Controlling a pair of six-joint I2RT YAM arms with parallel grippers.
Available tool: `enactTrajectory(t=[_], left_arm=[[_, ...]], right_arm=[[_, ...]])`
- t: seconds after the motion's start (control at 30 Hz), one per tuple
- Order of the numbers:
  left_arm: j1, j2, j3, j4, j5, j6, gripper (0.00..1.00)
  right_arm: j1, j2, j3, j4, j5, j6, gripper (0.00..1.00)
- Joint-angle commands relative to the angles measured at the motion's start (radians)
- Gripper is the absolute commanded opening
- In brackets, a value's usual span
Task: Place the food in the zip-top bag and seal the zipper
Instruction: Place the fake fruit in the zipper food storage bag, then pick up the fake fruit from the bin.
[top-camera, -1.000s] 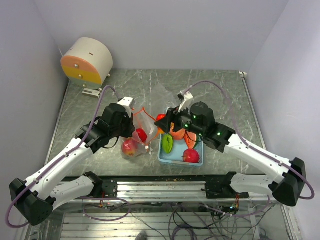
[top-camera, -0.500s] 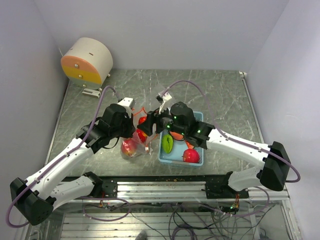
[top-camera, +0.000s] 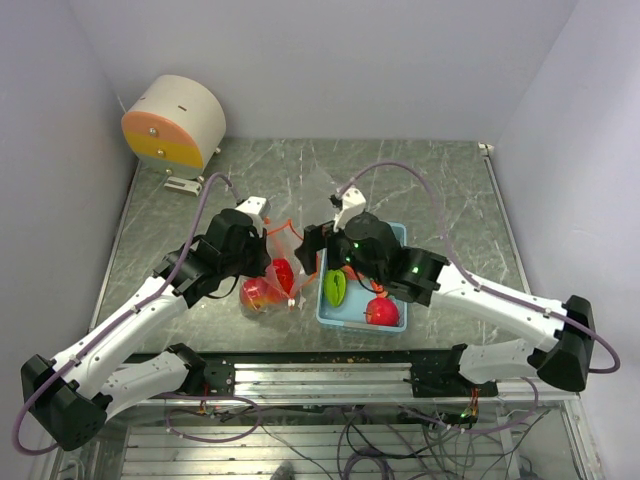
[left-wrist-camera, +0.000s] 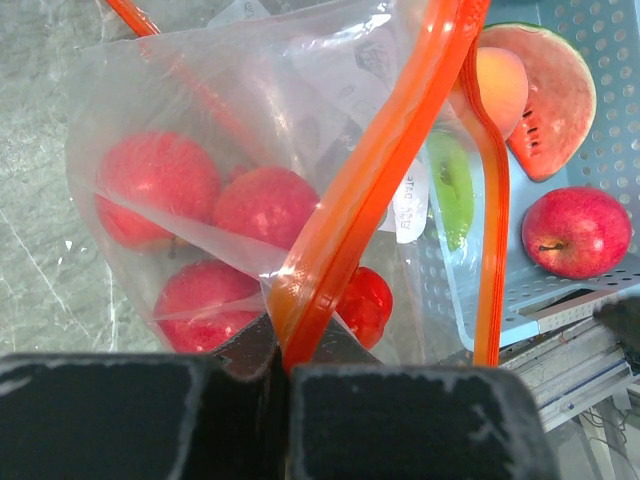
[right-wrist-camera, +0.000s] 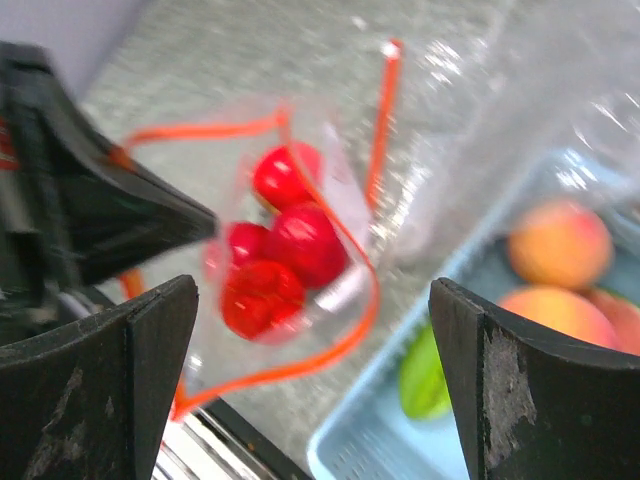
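The clear zip-top bag lies left of the tray, its mouth held open and up. My left gripper is shut on the red-orange zipper, pinching it between the jaws. Several red round fruits lie inside the bag. My right gripper is open and empty, hovering between the bag's mouth and the tray; the red fruits in the bag show below it. In the tray lie a green piece, a red apple, an orange ball and a red-orange slice.
The light blue tray stands just right of the bag, near the table's front edge. A round cream and orange device sits at the back left. Walls close in on both sides.
My right gripper carried a red fruit from the tray to over the bag's mouth, let it go into the bag, and has drawn back a little to the right. The left gripper kept its hold.
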Motion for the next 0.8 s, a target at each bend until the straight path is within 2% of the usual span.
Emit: enactTrajectory(t=[0.0,0.17,0.4,0.5,0.77], left_arm=[[-0.001,-0.011,0.003,0.024,0.015,0.010,0.07],[-0.001,-0.029,0.007,0.019,0.010,0.016,0.07],[-0.001,-0.040,0.024,0.000,0.024,0.028,0.07],[-0.001,-0.057,0.022,-0.002,0.023,0.031,0.07],[-0.001,-0.077,0.006,0.002,0.033,0.034,0.07]], right_arm=[[0.000,-0.051,-0.009,-0.386,0.207,0.144,1.00],[-0.004,-0.066,-0.077,-0.626,0.179,0.316,1.00],[-0.013,-0.036,-0.112,-0.850,0.254,0.541,1.00],[-0.037,-0.033,-0.160,-0.827,0.226,0.548,1.00],[-0.130,0.039,-0.282,-0.609,0.108,0.466,1.00]])
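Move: The red apple in the blue basket lies about 18 cm to the right hand's right, 5 cm back and some 21 cm below. The green fruit stands 10 cm left of the apple and 5 cm farther out; the watermelon slice is about 10 cm beyond the apple, with a peach some 6 cm left of the slice. From the left hand, the apple is roughly 24 cm to the right, 7 cm back and 15 cm below. Rightward and down together, each about 18 cm, the empty right hand swings from the bag's mouth towards the apple in the basket, drawing back some 6 cm on the way. Its wrist tips from slanting forward-left to pointing mostly down, a turn of about 55 degrees, with the fingers still wide open. The left hand keeps its pinch on the bag's zip rim, easing it up a centimetre or two. ##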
